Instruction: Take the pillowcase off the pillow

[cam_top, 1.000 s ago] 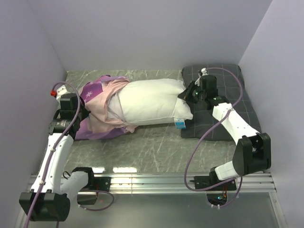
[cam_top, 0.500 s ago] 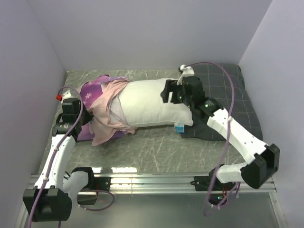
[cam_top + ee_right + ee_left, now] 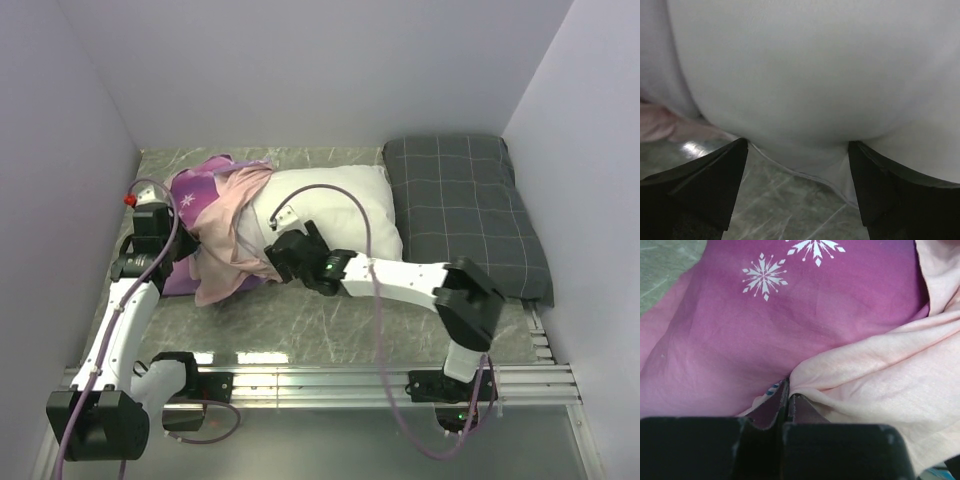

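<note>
The white pillow [image 3: 330, 215] lies across the middle of the table, its left end still inside the pillowcase [image 3: 215, 225], which is bunched, purple outside and pale pink inside. My left gripper [image 3: 185, 250] is shut on a fold of the pillowcase [image 3: 805, 330] at its near left edge; the jaws [image 3: 788, 395] pinch pink fabric. My right gripper [image 3: 275, 262] is open at the pillow's near edge, close to the pillowcase opening. In the right wrist view its fingers [image 3: 715, 175] straddle the pillow's seam edge [image 3: 805, 165], the pillow [image 3: 805, 75] filling the view.
A dark grey checked pillow [image 3: 465, 210] lies at the right against the wall. The green marbled tabletop [image 3: 330, 320] shows in front of the pillows. Walls close in on the left, back and right. A metal rail [image 3: 320, 380] runs along the near edge.
My right arm has swung from the pillow's right end across to its near left edge, beside the pillowcase opening. The pillow shifted slightly. The left gripper stays shut on the pillowcase.
</note>
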Action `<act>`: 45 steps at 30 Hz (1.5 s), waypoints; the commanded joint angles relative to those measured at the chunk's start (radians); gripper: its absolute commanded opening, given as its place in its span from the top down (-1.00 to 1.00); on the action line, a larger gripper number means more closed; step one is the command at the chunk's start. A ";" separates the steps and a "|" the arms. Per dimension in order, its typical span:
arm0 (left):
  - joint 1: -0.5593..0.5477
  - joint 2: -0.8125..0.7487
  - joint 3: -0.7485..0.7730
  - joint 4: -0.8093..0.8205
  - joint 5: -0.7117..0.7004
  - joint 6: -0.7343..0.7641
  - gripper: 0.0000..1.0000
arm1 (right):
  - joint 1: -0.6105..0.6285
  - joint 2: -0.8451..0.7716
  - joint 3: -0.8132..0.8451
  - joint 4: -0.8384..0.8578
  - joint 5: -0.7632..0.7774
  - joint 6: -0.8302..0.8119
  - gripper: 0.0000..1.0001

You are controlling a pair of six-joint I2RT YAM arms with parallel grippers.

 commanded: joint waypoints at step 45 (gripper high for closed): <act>-0.687 0.213 0.540 -0.149 -0.398 0.111 -0.67 | -0.334 0.109 0.461 -0.168 -0.362 0.265 1.00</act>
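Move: The right hand, open, is poised at the white pillow's near edge, which lies about 2 cm ahead and 2 cm below. The bulk of the pillow is some 7 cm farther ahead and 8 cm right of the hand, the pillowcase's bunched mouth roughly 11 cm to its left. The left hand keeps its pinch on the pillowcase; that mouth is about 11 cm to its right and 2 cm ahead, the pillow's near edge some 21 cm right. The right fingers shut on the pillow's near edge beside the case and keep hold, lifting it some 20 cm, carrying it forward about 13 cm in all and lowering it halfway back. The left hand raises the pinched pillowcase about 20 cm and forward, opens to let it go, then swings right and back, sinking a little, to end open above the case's mouth. ##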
